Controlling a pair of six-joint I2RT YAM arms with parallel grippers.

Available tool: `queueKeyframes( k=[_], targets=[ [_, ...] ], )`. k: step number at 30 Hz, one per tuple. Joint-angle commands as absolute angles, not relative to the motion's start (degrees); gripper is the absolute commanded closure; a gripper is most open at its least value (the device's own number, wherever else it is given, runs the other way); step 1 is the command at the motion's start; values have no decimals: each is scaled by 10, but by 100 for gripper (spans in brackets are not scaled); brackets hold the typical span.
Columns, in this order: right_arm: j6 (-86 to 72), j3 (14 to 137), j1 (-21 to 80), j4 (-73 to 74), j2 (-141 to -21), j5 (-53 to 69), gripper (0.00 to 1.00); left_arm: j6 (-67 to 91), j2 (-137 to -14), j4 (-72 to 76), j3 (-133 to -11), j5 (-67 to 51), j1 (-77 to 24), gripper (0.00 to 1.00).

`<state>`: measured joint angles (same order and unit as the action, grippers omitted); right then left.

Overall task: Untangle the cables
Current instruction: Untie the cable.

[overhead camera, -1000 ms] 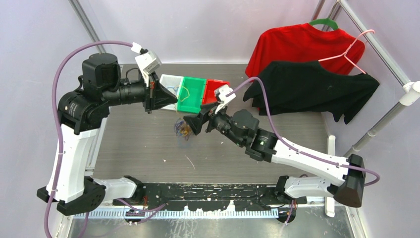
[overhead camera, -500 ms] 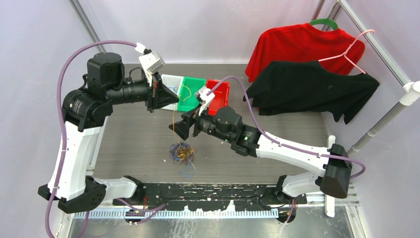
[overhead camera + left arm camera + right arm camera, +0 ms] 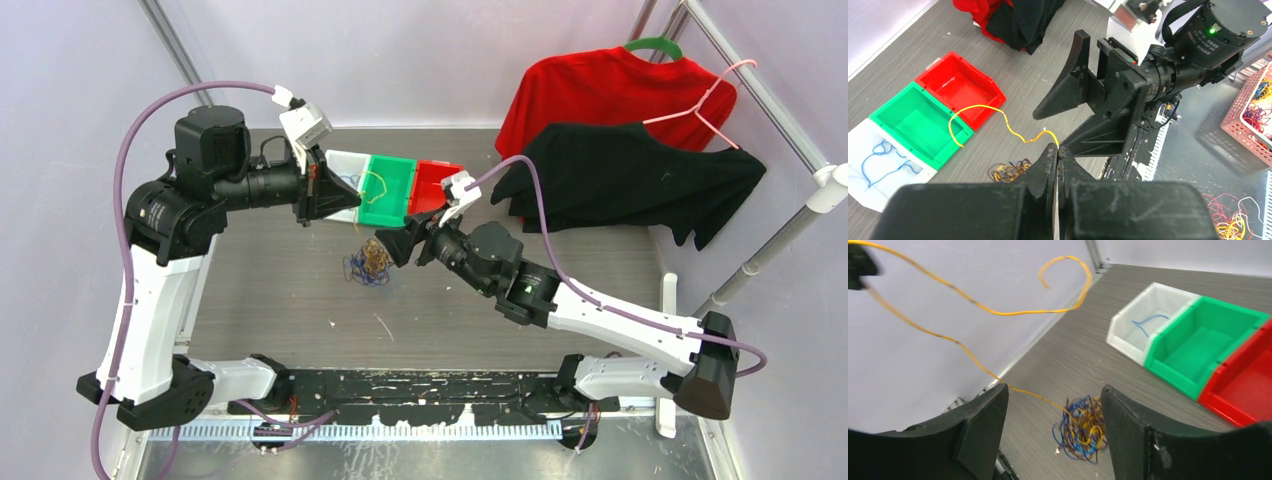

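Observation:
The cables are a small clump [image 3: 368, 260] of blue, brown and yellow strands in front of the bins. It also shows in the left wrist view, clump [image 3: 1008, 171], and in the right wrist view, clump [image 3: 1080, 427]. One yellow cable [image 3: 983, 109] runs up out of it. My left gripper [image 3: 1058, 147] is shut on that cable's end, raised near the bins, left gripper [image 3: 352, 206]. My right gripper [image 3: 1054, 392] is open, with the clump just beyond and between its fingers [image 3: 1133, 435]; right gripper [image 3: 386, 248] touches nothing. I cannot tell whether the clump rests on the table or hangs.
White bin [image 3: 345, 165], green bin [image 3: 392, 205] and red bin [image 3: 430, 180] stand in a row at the back; a blue cable [image 3: 1150, 320] lies in the white one. Red and black shirts [image 3: 620, 150] hang at the back right with a pink hanger [image 3: 715, 105].
The clump was nearer the front edge half a second ago and is back by the bins. The right arm drew back to the right, its jaws slightly narrower. The left arm barely moved.

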<state>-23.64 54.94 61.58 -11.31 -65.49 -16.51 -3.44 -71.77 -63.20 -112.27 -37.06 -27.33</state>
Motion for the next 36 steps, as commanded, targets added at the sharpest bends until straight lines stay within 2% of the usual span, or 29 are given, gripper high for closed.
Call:
queueKeyframes(
  k=[1, 9, 18, 22, 36],
  targets=[
    [-206, 556, 619, -177, -645, -74, 29, -36, -710, -591, -1123, -375, -275, 100],
    [-194, 611, 623, -185, -703, 26, 31, -42, -723, -592, -1133, -372, -275, 100],
    [-211, 649, 624, -195, -768, 15, 36, -24, -723, -608, -1169, -402, -275, 100],
    [-226, 669, 622, -215, -801, 16, 40, -1, -767, -633, -1223, -447, -276, 100],
    [-234, 687, 617, -175, -874, 3, 55, 24, -774, -588, -1297, -432, -277, 100]
  ],
)
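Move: Below both hands, the tangle of cables hangs from the yellow strand pinched in the left fingers. From the right hand the tangle is about 5 cm ahead, 4 cm to the left and 22 cm down; from the left hand, some 8 cm ahead, 1 cm to the right and 33 cm down. The green bin sits roughly 27 cm ahead of the right hand, 2 cm left and 31 cm down, the white bin beside it some 11 cm to the hand's left. Swinging left about 11 cm beneath the left gripper, the right hand first eases back some 3 cm, turns roughly 20 degrees counter-clockwise, then sinks towards the tangle with its fingers partly closing around the hanging yellow strand, not shut. The left hand keeps its pinch on that strand, dips slightly forward, then rises about 5 cm. ##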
